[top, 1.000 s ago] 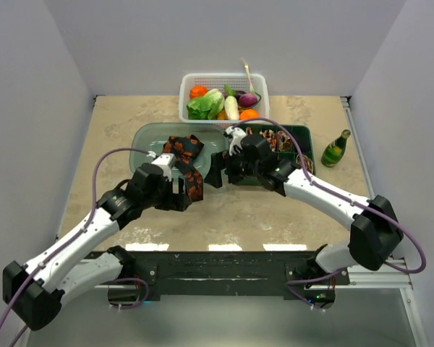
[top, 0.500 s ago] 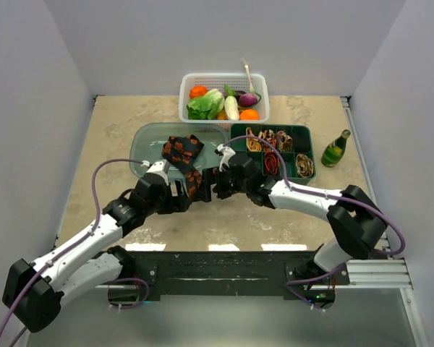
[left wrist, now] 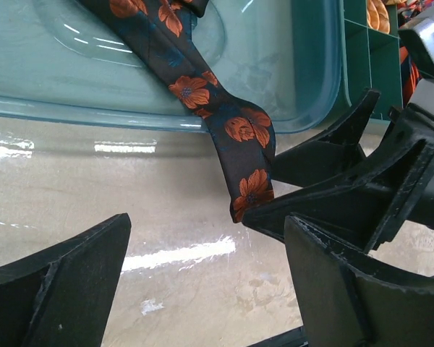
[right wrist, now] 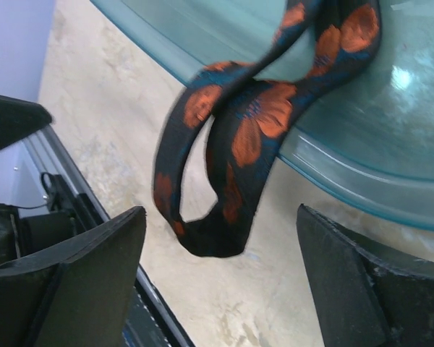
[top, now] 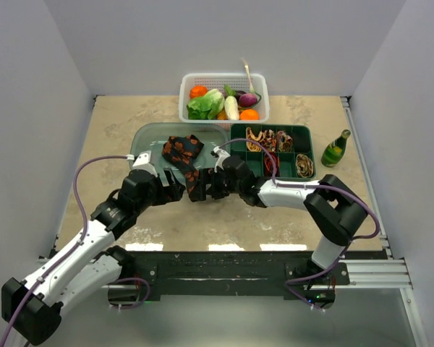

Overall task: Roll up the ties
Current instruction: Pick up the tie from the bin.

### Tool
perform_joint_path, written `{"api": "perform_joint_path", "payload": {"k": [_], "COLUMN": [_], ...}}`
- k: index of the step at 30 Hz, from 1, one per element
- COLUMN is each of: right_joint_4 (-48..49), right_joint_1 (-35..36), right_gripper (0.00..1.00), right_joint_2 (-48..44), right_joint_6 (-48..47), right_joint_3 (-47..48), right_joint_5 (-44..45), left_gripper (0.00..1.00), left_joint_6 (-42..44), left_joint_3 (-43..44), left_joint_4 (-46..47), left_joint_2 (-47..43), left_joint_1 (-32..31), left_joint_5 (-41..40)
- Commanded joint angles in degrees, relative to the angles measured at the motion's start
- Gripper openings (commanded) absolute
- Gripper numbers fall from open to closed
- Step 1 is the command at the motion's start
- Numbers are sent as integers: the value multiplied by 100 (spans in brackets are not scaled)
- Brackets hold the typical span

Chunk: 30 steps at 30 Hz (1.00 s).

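A black tie with orange flowers (top: 182,149) lies bunched on the teal tray (top: 146,139), and its narrow end hangs over the front rim onto the table (left wrist: 247,194). In the right wrist view that end forms a loose loop (right wrist: 228,163) just ahead of my right gripper (right wrist: 220,278), which is open and touches nothing. My left gripper (left wrist: 206,289) is open too, well above the bare tabletop, with the tie's tip beyond its fingers. From above, both grippers (top: 172,189) (top: 202,186) face each other across the hanging end. Several rolled ties (top: 275,141) sit in the green divided box.
A white basket of vegetables (top: 224,97) stands behind the tray. The green divided box (top: 308,137) is at the tray's right, with a green bottle (top: 335,150) beyond it. Purple cables loop off both arms. The table's front edge lies close behind the grippers.
My right gripper has swung left from the green box to the tie's hanging end. My left arm has moved forward and left a little. The tie's end now hangs looped.
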Motion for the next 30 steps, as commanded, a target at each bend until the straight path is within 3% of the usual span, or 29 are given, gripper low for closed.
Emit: {"api": "perform_joint_path", "payload": {"k": [1, 7, 11, 16, 20, 22, 30], "right_joint_4": [787, 499, 462, 585, 831, 945, 1885], "right_joint_1": [17, 35, 44, 70, 96, 114, 140], "right_gripper": [84, 62, 58, 44, 21, 15, 10], "right_joint_2": [18, 369, 475, 563, 616, 651, 546], "right_joint_6": [257, 274, 274, 292, 310, 327, 704], "right_joint_3": [169, 520, 582, 635, 705, 740, 565], "right_joint_5": [-219, -150, -79, -175, -448, -597, -976], "left_gripper": [93, 93, 93, 93, 94, 94, 96], "left_joint_6": [-42, -51, -25, 11, 55, 55, 63], "left_joint_3": [166, 131, 149, 131, 105, 52, -106], "left_joint_4": [240, 310, 310, 328, 346, 363, 574], "left_joint_2": [53, 141, 159, 159, 177, 185, -113], "left_joint_1": [55, 90, 134, 213, 283, 362, 740], "left_joint_5": [-3, 32, 59, 120, 190, 278, 744]}}
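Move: The tie's tail, hanging over the front rim of the turquoise bin, is about 3 cm to the left of the right hand, 1 cm ahead and 1 cm lower, just off its open fingertips. The tie's bundled part lies in the bin some 12 cm ahead and 5 cm to the left, about 4 cm lower; the green divided tray's middle is roughly 11 cm ahead and 23 cm to the right. From the left hand the tail is about 5 cm right, 1 cm back and 6 cm below. The tie's hanging tail is pinched a little above its end by the right hand, which edges left and slightly forward onto it, up and back down a little, and closes from nearly wide open to almost shut. Keeping hold, the right hand carries on left towards the open left gripper and rises about 2 cm, its left side tilting up some 10 degrees; about 5 cm leftward in all. ##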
